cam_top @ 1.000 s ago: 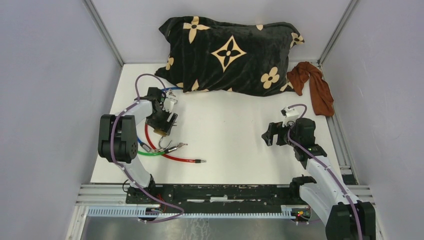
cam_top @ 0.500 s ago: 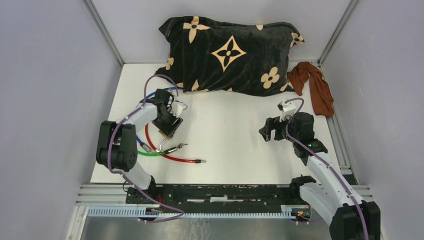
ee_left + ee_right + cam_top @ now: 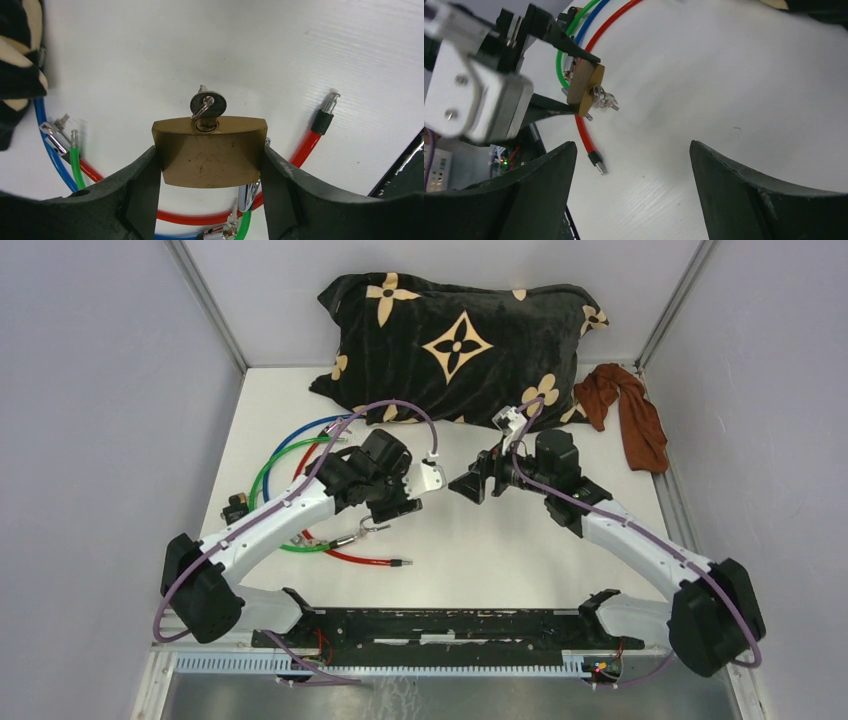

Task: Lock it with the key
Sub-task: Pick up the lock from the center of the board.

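Note:
A brass padlock hangs above the table with my left gripper shut on its two sides. A round-headed key sticks out of its keyhole, pointing away from the wrist. Part of the chrome shackle shows below the body. In the top view my left gripper is near the table's middle and my right gripper faces it from the right, a short gap apart. My right gripper is open and holds nothing. The padlock and key lie ahead of it to the upper left.
Red, green and blue cables loop on the white table left of centre. A small dark object lies at the far left. A black patterned pillow fills the back, with a brown cloth at the back right.
My left gripper closed on the padlock, lifted it and carried it right toward the centre. The right arm swung left and further back to face it, jaws still open.

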### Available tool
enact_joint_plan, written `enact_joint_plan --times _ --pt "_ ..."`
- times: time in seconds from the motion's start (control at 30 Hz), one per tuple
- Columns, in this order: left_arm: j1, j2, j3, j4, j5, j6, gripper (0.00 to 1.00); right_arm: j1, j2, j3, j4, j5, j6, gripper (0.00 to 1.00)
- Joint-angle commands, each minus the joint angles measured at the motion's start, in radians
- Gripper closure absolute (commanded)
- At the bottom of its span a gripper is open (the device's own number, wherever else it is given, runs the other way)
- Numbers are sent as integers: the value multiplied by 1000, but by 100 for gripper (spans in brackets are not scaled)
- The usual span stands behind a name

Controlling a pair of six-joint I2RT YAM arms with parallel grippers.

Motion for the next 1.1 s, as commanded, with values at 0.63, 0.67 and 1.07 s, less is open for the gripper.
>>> enact_joint_plan --times 0.63,0.67,1.07 --pt "-255 -159 -49 253 -146 177 98 239 351 125 378 -90 316 27" --pt "-257 -159 -52 254 -147 178 98 240 354 123 396 -102 326 25" --pt "-256 -198 -81 311 -164 182 98 238 344 118 396 -117 357 50"
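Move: The right hand is empty and open; the lock lies about 15 cm to its left, 2 cm back and 4 cm lower. The left fingers already hold the lock by its body, keys towards the right; from that hand the right gripper is some 15 cm to the right, 2 cm ahead and 4 cm higher. On the table about 14 cm below the left hand, the red cable tip lies 8 cm back, and the green cable's lock 3 cm back and 12 cm left. The right fingers come around the lock and close about halfway on it beside the left fingers; a firm pinch can't be made out yet. To get there the right hand travels some 11 cm left and 4 cm back, tipping down and turning counter-clockwise about 15 degrees. The left hand keeps its grip and brings the lock about 5 cm right, slightly up and back, its fingers swinging forward. ##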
